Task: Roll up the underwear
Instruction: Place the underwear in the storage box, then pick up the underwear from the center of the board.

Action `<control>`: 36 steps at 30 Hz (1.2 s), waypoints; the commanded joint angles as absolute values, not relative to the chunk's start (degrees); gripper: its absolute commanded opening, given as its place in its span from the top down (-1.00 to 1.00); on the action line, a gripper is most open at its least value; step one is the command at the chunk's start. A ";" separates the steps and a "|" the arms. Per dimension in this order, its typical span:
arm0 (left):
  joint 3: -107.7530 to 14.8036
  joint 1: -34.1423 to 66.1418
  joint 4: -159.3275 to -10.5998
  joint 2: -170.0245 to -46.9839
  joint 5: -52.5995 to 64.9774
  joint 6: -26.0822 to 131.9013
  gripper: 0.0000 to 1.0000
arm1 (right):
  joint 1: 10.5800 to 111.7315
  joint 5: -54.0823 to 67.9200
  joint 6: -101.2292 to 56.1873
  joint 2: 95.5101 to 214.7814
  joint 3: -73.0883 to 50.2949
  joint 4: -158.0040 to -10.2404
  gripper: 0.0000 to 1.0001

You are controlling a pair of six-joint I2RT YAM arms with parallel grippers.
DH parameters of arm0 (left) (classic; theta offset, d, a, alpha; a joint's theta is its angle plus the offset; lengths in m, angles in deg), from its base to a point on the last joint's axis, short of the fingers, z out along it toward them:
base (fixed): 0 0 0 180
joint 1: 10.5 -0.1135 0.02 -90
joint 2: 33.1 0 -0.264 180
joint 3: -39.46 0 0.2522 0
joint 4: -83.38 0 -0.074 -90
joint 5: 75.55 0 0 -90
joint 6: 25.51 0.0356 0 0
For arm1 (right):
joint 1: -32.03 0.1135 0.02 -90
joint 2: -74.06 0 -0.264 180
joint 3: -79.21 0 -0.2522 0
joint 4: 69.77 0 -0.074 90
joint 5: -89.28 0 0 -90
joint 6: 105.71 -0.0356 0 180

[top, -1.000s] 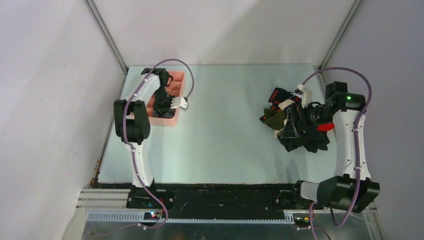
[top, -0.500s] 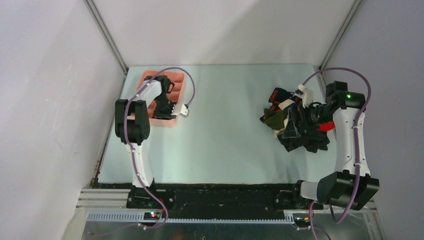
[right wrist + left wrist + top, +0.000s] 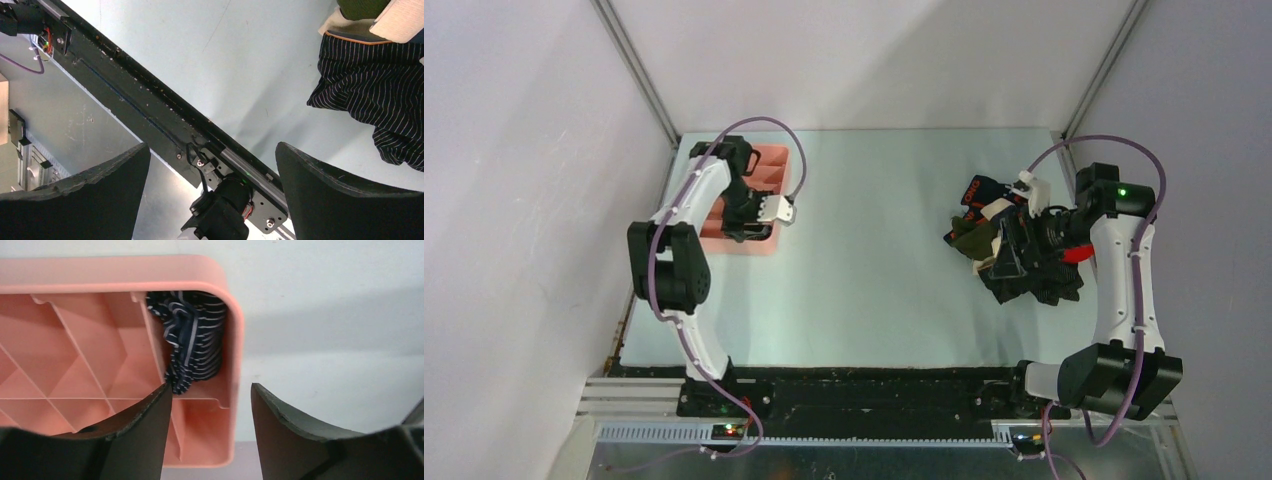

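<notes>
A rolled underwear, dark with thin white stripes (image 3: 192, 342), lies in a corner compartment of the pink tray (image 3: 235, 340). My left gripper (image 3: 210, 386) hovers just above it, open, with nothing between its fingers; the top view shows the left gripper (image 3: 749, 213) over the tray (image 3: 776, 163). A pile of underwear (image 3: 1034, 275) lies at the right, with an olive piece (image 3: 972, 238) and a black-orange one (image 3: 977, 190). My right gripper (image 3: 1009, 255) hangs over this pile, wide open and empty. A striped piece (image 3: 370, 75) shows beside the right gripper (image 3: 212, 145).
The tray's other compartments (image 3: 75, 355) hold nothing that I can see. Grey walls close in the table on both sides and at the back. The black rail (image 3: 165, 115) with the arm bases runs along the near edge.
My left gripper has opened and let go of the striped underwear in the tray. The left arm's elbow swung left. The right arm has not moved.
</notes>
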State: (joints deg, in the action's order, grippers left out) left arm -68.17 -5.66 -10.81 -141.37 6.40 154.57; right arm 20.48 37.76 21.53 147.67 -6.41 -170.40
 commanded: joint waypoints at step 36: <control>-51.10 2.11 -43.59 -116.78 -7.01 58.90 -0.73 | 24.71 -5.98 -12.82 176.67 1.30 -119.75 0.08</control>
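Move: The striped underwear lies in the storage box's near right compartment, straight below the empty left hand, some 8 cm down; the box's middle is about 11 cm ahead and 5 cm left. The black-and-orange underwear lies roughly 56 cm right of that hand and 11 cm ahead. From the right hand it is about 27 cm ahead, 5 cm right and 20 cm below; the navy underwear is 18 cm ahead, 11 cm right, the olive 15 cm ahead, 4 cm left. The striped underwear is left behind as the left hand, already clear of it, rises about 15 cm, swings some 12 cm right past the box's side, then sinks about 8 cm, opening wider, turning counter-clockwise and tilting its fingers forward-right. Meanwhile the right hand travels about 21 cm forward, 10 cm right and, later, 9 cm down over the pile towards the black-and-orange underwear, turning clockwise and half closing on nothing. ##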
